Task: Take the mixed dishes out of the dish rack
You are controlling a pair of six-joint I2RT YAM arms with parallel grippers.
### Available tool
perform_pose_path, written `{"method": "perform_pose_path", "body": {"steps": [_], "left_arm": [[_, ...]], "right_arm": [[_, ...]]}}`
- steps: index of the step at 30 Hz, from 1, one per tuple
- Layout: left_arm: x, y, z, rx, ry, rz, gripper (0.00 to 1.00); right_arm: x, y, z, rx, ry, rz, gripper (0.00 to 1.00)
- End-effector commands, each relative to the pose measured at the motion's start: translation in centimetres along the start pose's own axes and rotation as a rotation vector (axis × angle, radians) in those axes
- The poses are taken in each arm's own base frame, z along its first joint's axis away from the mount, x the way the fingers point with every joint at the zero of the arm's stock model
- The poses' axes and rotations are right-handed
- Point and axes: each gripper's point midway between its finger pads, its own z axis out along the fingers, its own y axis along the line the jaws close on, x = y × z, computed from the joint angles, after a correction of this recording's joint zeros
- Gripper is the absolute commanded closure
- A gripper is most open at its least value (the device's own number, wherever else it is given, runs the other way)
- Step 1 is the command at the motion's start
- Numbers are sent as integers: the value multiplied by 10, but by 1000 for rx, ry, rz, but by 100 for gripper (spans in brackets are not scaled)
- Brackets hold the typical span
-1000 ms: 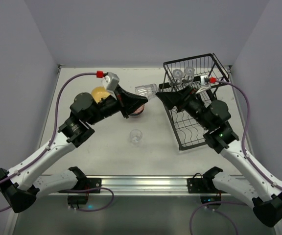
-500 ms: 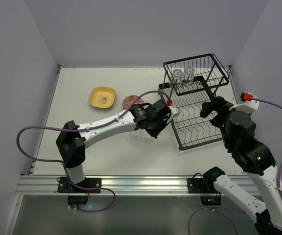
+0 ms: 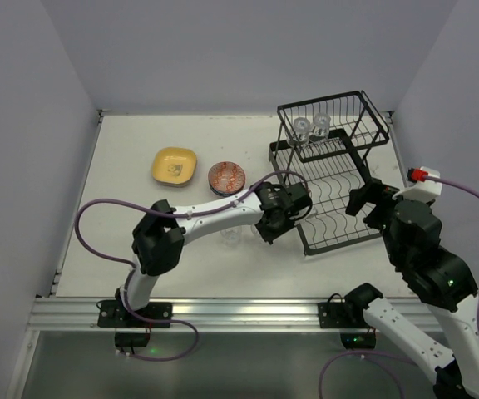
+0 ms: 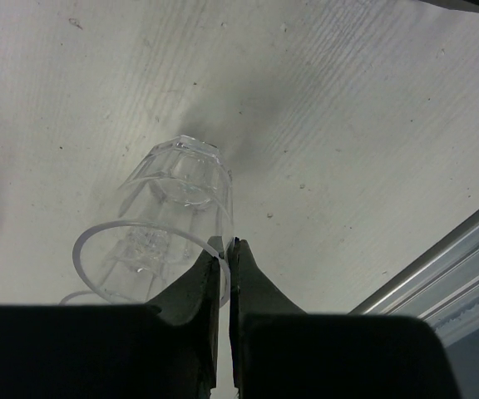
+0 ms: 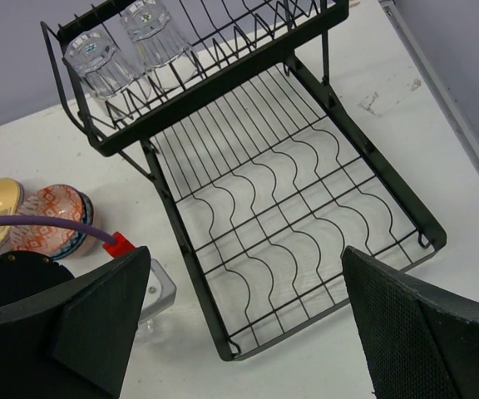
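My left gripper (image 4: 225,249) is shut on the rim of a clear drinking glass (image 4: 177,212), which hangs tilted just above the white table. In the top view the left gripper (image 3: 283,223) sits low by the near-left corner of the black dish rack (image 3: 318,100), and its wrist hides the held glass. Another glass (image 3: 231,236) stands on the table beside that arm. Two glasses (image 5: 94,58) (image 5: 152,29) stand upside down on the rack's upper shelf. My right gripper (image 5: 244,258) hovers open above the bare lower tray, holding nothing.
A yellow plate (image 3: 175,166) and a reddish patterned bowl (image 3: 227,177) rest on the table left of the rack. The metal rail (image 4: 447,274) along the table's near edge lies some way from the held glass. Grey walls enclose the table.
The left arm has swung the glass from high over the table's middle down to beside the rack's near-left corner. The right arm has drawn back from the rack to the right.
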Motion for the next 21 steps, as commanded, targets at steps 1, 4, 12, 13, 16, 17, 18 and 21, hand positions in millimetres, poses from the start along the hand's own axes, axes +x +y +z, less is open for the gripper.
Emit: {"method": "perform_pose_path", "body": {"steps": [1,4,12,13,16,17,18,21], "left_arm": [[0,2,-9,-12,20,57,94],[4,3,-2,-26,42,61,93],[11,8,15,-55,89,69,90],[12,8,17,-56,95,73,89],[12,10,19,-64,98,69,85],[10,11,17,-75,92,69,74],[9,13,15,-83,85,64,70],[3,17,4,-105,54,52,48]], "right_arm": [[6,1,3,-4,24,-49,1],[8,1,4,-7,29,-54,1],[12,2,5,-16,34,-59,1],[12,2,5,-16,34,-59,1],[12,2,4,-21,31,-56,1],[12,2,4,-22,32,-58,1],[12,2,3,-26,32,-57,1],[13,2,5,-22,35,-59,1]]}}
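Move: The left hand already pinches an upright glass by its rim; the glass's middle is about 2 cm ahead, 3 cm to the left and 3 cm below, and its landing spot on the table roughly 11 cm below the hand. The first glass stands some 7 cm left of the held one, the bowl stack about 20 cm ahead and 12 cm left of the hand, the rack's near left corner 10 cm right and 2 cm back. From the right hand the held glass is about 25 cm left, 2 cm ahead and 27 cm lower. The left hand eases the pinched glass nearly straight down about 3 cm to the table, close beside the first glass, drifting roughly 1 cm left while its fingertips swing some 5 degrees to the left. Once the sinking is all but done, the fingers spread to nearly half open and let go of the rim, one finger over the glass's mouth and the other outside it. ##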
